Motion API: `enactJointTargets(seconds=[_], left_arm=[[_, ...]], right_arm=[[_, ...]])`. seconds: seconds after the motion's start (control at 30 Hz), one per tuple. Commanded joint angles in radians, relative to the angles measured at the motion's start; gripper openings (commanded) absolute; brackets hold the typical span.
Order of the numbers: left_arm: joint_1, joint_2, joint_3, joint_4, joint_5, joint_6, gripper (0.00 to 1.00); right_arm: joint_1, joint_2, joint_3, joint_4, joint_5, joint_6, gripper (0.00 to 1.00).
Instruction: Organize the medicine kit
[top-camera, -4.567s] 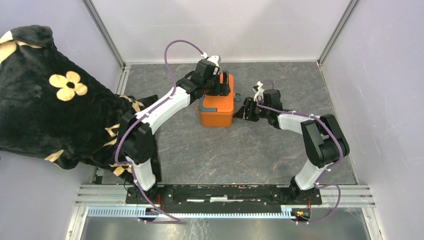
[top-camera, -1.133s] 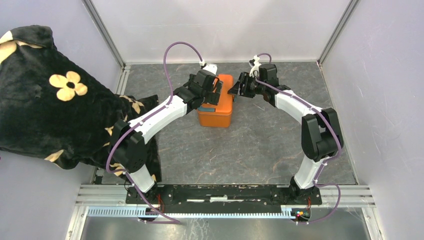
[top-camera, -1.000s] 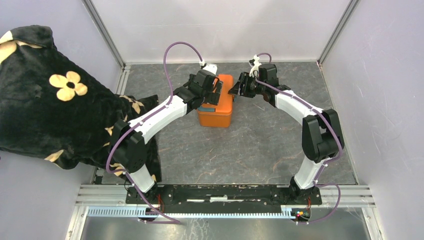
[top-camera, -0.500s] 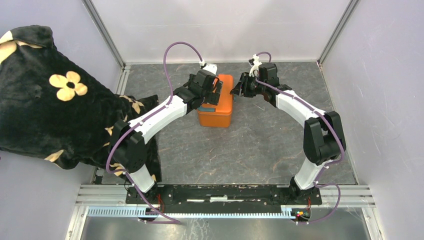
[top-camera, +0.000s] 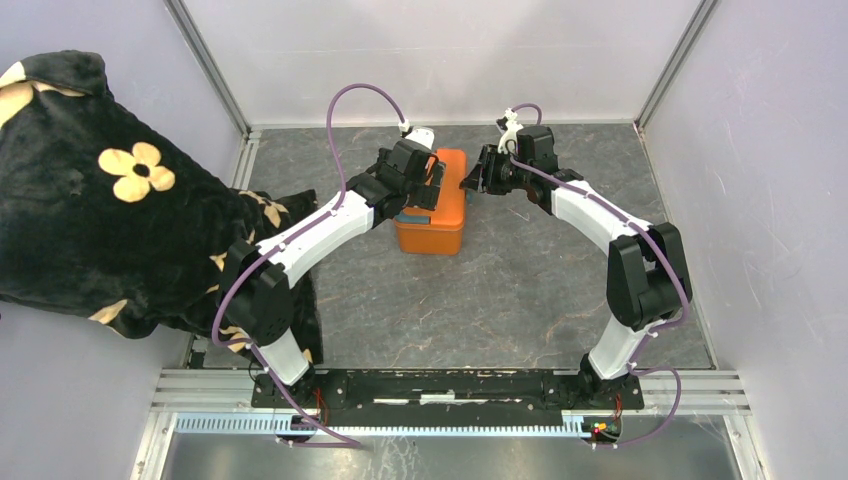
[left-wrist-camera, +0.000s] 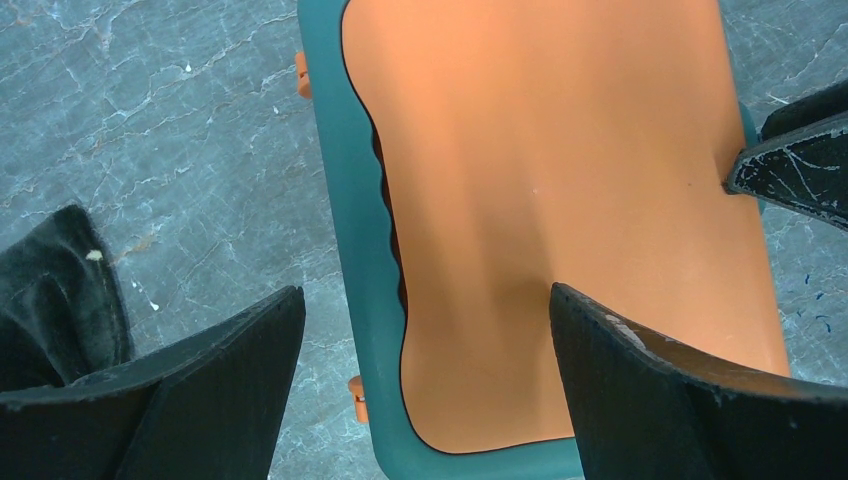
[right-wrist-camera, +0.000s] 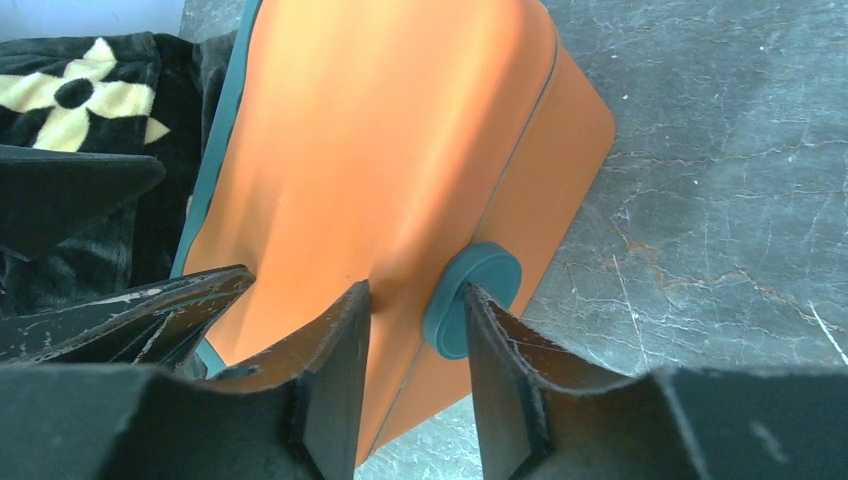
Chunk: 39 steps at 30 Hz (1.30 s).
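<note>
The medicine kit (top-camera: 438, 218) is an orange box with teal trim, standing lid-down-shut at the back middle of the table. My left gripper (top-camera: 428, 186) hangs open over its lid (left-wrist-camera: 560, 180), one finger (left-wrist-camera: 200, 380) beyond the teal left rim and the other over the orange top. My right gripper (top-camera: 468, 181) is at the kit's right side. In the right wrist view its fingers (right-wrist-camera: 335, 370) are parted at the lid's edge, one on the orange top, the other against the round teal latch (right-wrist-camera: 485, 290). What lies inside the kit is hidden.
A black plush blanket with yellow flowers (top-camera: 100, 200) fills the left side and reaches close to the kit (right-wrist-camera: 80, 90). Pale walls and metal rails (top-camera: 215, 75) close in the grey marbled table (top-camera: 500, 290). The right gripper's fingertip (left-wrist-camera: 800, 160) shows in the left wrist view.
The right gripper's jaws have narrowed and are at the lid edge and teal latch. The left arm has moved sideways; the kit has not moved.
</note>
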<state>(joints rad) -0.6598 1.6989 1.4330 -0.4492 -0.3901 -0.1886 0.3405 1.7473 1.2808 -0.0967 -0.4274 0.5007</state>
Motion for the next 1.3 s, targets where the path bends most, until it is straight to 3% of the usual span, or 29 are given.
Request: enactJointTargets(seconds=[0.0,0.2,0.87,1.1,1.27], left_arm=[[-0.003,-0.020,-0.017,-0.051,-0.009,0.034,0.97],[-0.003,-0.018,-0.017,-0.051,-0.010,0.034,0.97],[-0.003,-0.013,-0.017,-0.050,-0.011,0.034,0.97],[-0.003,-0.013,-0.015,-0.050,-0.014,0.034,0.97],[0.017,-0.058,0.002,-0.038,-0.055,0.020,0.97]], right_arm=[[0.013,0.030,-0.031,-0.087,-0.002,-0.018,0.49],[0.013,0.040,-0.041,-0.061,-0.040,-0.001,0.58],[0.012,0.061,-0.150,0.148,-0.215,0.133,0.62],[0.004,0.048,-0.169,0.168,-0.203,0.149,0.64],[-0.038,-0.038,-0.186,0.146,-0.100,0.115,0.64]])
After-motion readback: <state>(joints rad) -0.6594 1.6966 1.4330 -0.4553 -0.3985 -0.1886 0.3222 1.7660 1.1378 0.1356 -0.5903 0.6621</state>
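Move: Just beneath the right fingertips, the latch of the medicine kit lies roughly 1 cm back, 1 cm left and 2 cm below the hand, between the partly open fingers. The middle of the orange lid is about 8 cm left and 2 cm back of that hand, a centimetre lower. From the left hand, already wide open with one finger over the lid, the latch lies around 12 cm right, 3 cm back and 3 cm lower. Working around the latch, the right hand shifts back, left and down, about 1.5 cm each way, and rolls some 10 degrees so its left side rises. The fingers spread wider about the latch, one tip still bearing on the lid's right edge and pushing the kit along. The left hand stays put, open, one finger still resting on the lid. ##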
